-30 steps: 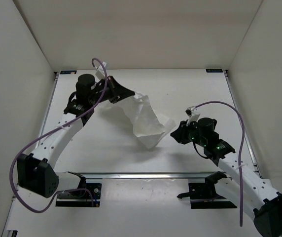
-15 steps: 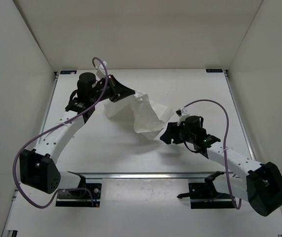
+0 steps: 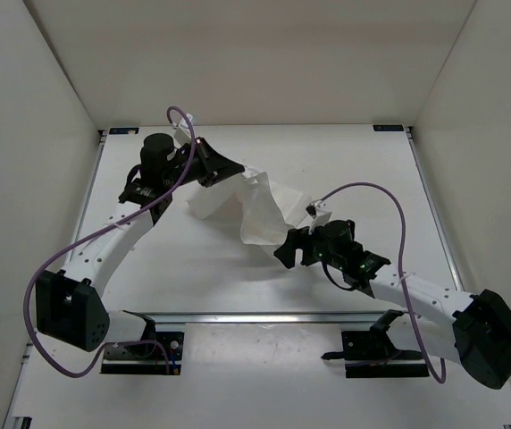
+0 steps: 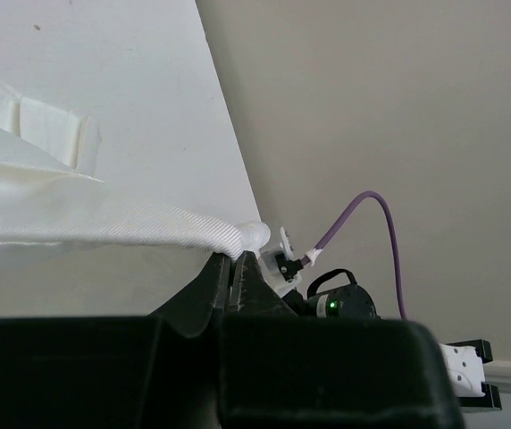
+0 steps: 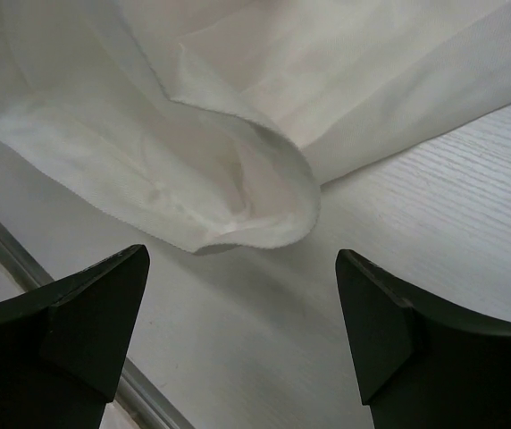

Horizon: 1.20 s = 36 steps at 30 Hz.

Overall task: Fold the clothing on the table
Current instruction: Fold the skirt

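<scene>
The white clothing [image 3: 254, 207] lies crumpled near the middle of the table [image 3: 354, 161], one end lifted at the back left. My left gripper [image 3: 235, 170] is shut on that raised edge; in the left wrist view the ribbed hem [image 4: 193, 231] runs into the closed fingertips [image 4: 236, 261]. My right gripper [image 3: 284, 253] stands open just off the cloth's near lower corner. In the right wrist view its two dark fingers [image 5: 104, 304] are wide apart, with a curled cloth corner [image 5: 238, 206] a little beyond them and bare table between them.
The table's near metal rail [image 3: 264, 315] runs in front of the right gripper and shows in the right wrist view [image 5: 23, 259]. White walls [image 3: 41, 80] enclose the table on three sides. Purple cables [image 3: 389, 201] loop off both arms.
My right gripper has opened wide and moved left and toward me, to the cloth's near corner. The cloth's lower corner has pulled in a little. The left gripper holds still.
</scene>
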### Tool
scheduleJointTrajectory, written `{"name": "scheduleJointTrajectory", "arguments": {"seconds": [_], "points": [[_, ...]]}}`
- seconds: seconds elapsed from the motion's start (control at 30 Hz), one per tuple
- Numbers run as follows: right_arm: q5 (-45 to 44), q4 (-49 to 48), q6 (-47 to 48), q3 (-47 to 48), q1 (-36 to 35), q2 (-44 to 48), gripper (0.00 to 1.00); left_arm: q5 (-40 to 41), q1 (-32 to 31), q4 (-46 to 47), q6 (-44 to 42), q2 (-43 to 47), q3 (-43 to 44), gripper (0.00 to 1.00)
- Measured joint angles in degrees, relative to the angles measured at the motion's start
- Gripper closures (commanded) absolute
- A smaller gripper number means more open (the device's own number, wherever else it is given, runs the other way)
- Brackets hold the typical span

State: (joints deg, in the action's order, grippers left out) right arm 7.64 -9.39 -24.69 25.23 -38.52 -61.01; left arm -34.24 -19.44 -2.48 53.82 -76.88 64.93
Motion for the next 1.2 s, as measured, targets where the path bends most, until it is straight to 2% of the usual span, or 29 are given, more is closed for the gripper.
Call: {"name": "scheduleJointTrajectory", "arguments": {"seconds": [0.3, 0.47, 0.6, 0.67, 0.7, 0.73, 0.8, 0.83, 0.87, 1.03, 1.2], "points": [[-8.8, -3.2, -0.3, 0.0, -7.7, -5.8, 0.18, 0.7, -0.2, 1.6, 0.9, 0.0, -1.6, 1.00], [-14.2, -4.3, -1.8, 0.9, -10.6, -8.9, 0.24, 0.8, -0.3, 1.9, 1.3, 0.0, -1.9, 1.00], [-16.6, -5.2, -2.8, 3.6, -11.4, -12.1, 0.38, 0.8, -0.2, 3.0, 1.7, 0.0, -2.6, 1.00], [-17.7, -5.5, -3.2, 5.5, -11.8, -13.7, 0.51, 0.8, -0.2, 3.3, 1.8, 0.0, -2.9, 1.00], [-18.4, -5.4, -3.4, 6.4, -12.0, -14.2, 0.54, 0.8, -0.2, 3.6, 1.9, 0.1, -3.2, 1.00], [-18.7, -5.4, -3.6, 7.2, -12.3, -14.5, 0.63, 0.8, -0.1, 3.7, 2.0, 0.1, -3.3, 1.00], [-19.0, -5.3, -4.0, 8.1, -12.6, -14.3, 0.91, 0.8, 0.2, 3.8, 2.2, 0.1, -3.5, 1.00], [-18.9, -5.0, -4.6, 8.3, -12.6, -14.1, 0.97, 0.8, 0.3, 3.8, 2.2, 0.1, -3.5, 1.00], [-18.7, -4.4, -5.4, 8.3, -12.5, -13.4, 1.00, 0.8, 0.5, 3.8, 2.2, 0.2, -3.5, 1.00], [-14.9, 1.4, -5.5, 8.6, -9.6, -7.6, 1.00, 0.8, 1.4, 4.3, 2.6, 0.7, -3.5, 1.00], [-1.3, 13.5, 1.1, 15.6, -2.5, -2.0, 1.00, 0.3, 3.4, 4.0, 3.4, 0.8, -2.6, 1.00]]}}
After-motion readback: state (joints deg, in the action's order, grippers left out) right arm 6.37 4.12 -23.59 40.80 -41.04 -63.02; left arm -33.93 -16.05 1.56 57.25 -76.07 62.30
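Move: The loose hem corner of the skirt that I'm about to pinch hangs just beyond my right fingertips, roughly 5 cm to the left and 2 cm ahead, about 1 cm lower. The skirt end in my left hand is some 10 cm ahead of my right hand, 9 cm left and 20 cm above; the skirt's right part lies about 12 cm ahead, 2 cm right and 8 cm below. From my left hand, that corner is about 9 cm back, 6 cm right and 20 cm down. I bring my open right hand left and a little down, then slightly forward, about 5 cm in all, until the loose hem corner sits between the fingers, and pinch it shut there. Then I lift the corner about 5 cm, easing back to the right, while my left hand keeps its grip on its end and stays high, almost in place. ##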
